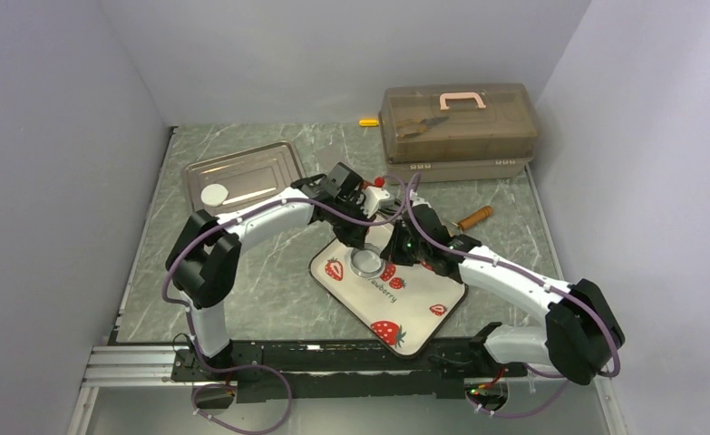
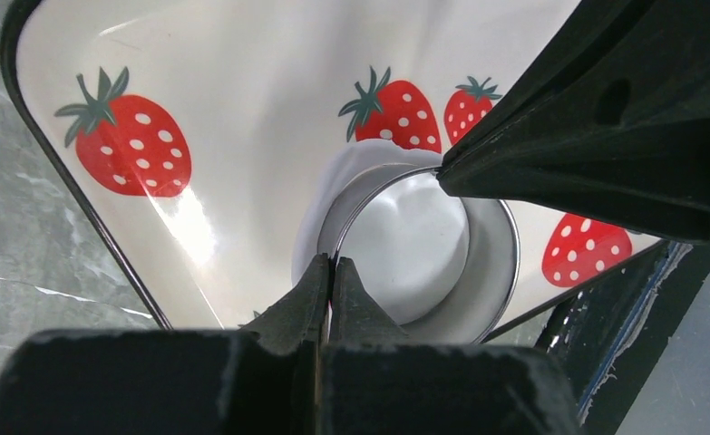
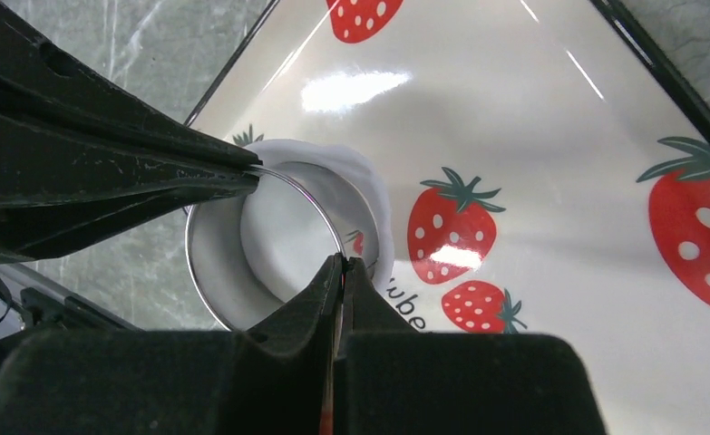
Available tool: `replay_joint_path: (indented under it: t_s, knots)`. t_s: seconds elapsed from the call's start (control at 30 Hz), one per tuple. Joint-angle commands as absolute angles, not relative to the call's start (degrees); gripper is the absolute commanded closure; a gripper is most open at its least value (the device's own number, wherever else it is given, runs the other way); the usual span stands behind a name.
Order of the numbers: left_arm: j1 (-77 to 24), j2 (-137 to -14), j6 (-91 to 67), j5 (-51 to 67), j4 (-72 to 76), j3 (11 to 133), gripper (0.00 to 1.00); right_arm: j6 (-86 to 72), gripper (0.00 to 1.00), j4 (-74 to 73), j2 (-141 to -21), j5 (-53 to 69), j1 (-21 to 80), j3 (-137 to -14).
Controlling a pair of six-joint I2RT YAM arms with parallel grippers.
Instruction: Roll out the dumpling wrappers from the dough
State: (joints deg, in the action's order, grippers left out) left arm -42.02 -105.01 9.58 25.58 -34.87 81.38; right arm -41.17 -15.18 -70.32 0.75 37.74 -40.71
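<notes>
A flattened white patch of dough (image 2: 403,243) lies on the strawberry plate (image 1: 412,306), and a shiny round ring (image 1: 366,263) stands on it. The dough fills the ring and spreads past its far side (image 3: 375,186). My left gripper (image 2: 333,264) is shut on the ring's near rim (image 2: 511,237). My right gripper (image 3: 343,261) pinches the opposite rim of the ring (image 3: 204,283), shut as well. Each gripper's dark fingers (image 2: 596,136) (image 3: 106,172) reach into the other's wrist view. One round white dumpling wrapper (image 1: 214,194) lies in the metal tray (image 1: 258,163) at the back left.
A brown wooden roller (image 1: 474,217) lies right of the plate's far corner. A brown translucent toolbox (image 1: 458,122) with a pink handle stands at the back right, a small yellow thing (image 1: 368,121) beside it. Grey walls enclose the marbled table (image 1: 269,290).
</notes>
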Motion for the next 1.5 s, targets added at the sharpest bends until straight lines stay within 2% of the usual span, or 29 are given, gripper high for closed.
replay_joint_path:
  t_s: [0.0, 0.2, 0.37, 0.6, 0.7, 0.83, 1.03, 1.13, 1.17, 1.2, 1.23, 1.47]
  knots:
    - [-41.8, -105.3, 8.9, 23.5, -34.8, 77.3, 1.0, -40.2, 1.0, -12.4, -73.8, -2.7, 36.7, -37.0]
    - [-43.4, -106.8, 8.0, 18.1, -26.5, 70.0, 1.0, -38.9, 1.0, -6.7, -81.6, -4.2, 37.0, -35.0]
    - [-45.3, -107.7, 8.7, 17.1, -22.0, 64.5, 1.0, -40.1, 1.0, -8.7, -81.0, -5.1, 38.6, -32.4]
    - [-43.4, -110.4, 10.5, 14.9, -21.7, 68.5, 1.0, -48.0, 1.0, -11.0, -78.9, -5.1, 44.7, -31.8]
    - [-43.2, -110.2, 11.5, 13.7, -24.8, 69.7, 1.0, -45.1, 1.0, -8.1, -82.4, -5.0, 41.4, -33.4]
    - [-43.2, -107.7, 11.7, 18.0, -27.7, 66.1, 1.0, -39.6, 1.0, -6.4, -87.3, -3.3, 33.2, -38.8]
    - [-41.4, -108.2, 9.6, 20.4, -27.2, 68.7, 1.0, -37.8, 1.0, -7.3, -85.3, -0.5, 33.7, -38.7]
    - [-39.8, -108.6, 8.5, 21.7, -29.6, 73.5, 1.0, -37.4, 0.76, -7.0, -82.4, 1.2, 34.1, -37.7]
    - [-39.2, -108.2, 8.1, 22.6, -30.0, 74.3, 0.92, -36.9, 0.71, -7.2, -81.9, 1.4, 34.2, -38.1]
    - [-38.7, -107.8, 7.4, 23.4, -30.0, 74.9, 0.83, -36.3, 0.67, -7.7, -81.5, 1.4, 34.1, -38.9]
    - [-38.4, -107.5, 6.9, 23.6, -30.1, 75.5, 0.77, -35.7, 0.64, -8.2, -81.3, 1.6, 34.1, -40.3]
    - [-36.9, -106.4, 5.6, 24.9, -34.1, 81.6, 0.64, -34.2, 0.48, -10.4, -78.2, 2.6, 33.8, -46.0]
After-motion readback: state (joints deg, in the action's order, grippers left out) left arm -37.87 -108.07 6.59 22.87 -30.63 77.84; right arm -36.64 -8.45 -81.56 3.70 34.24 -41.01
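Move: Both hands pinch the round metal cutter's rim. The cutter's middle lies about 3 cm back and 1 cm right of the left fingers, 2 cm below them, and about 4 cm left of the right ones, level ahead. The dough clings under it, some 5 cm below both hands, above the strawberry tray. From the right hand the wooden-handled roller lies roughly 10 cm ahead and 20 cm right, 9 cm lower. Still pinching the cutter's rim from both sides, both hands bring it quickly down about 6 cm onto the strawberry tray and stay low. The right then eases back a little and swings some 3 cm forward while the left shifts about 2 cm forward. Both finally open their fingers, the right first, letting go of the rim and starting to rise. ##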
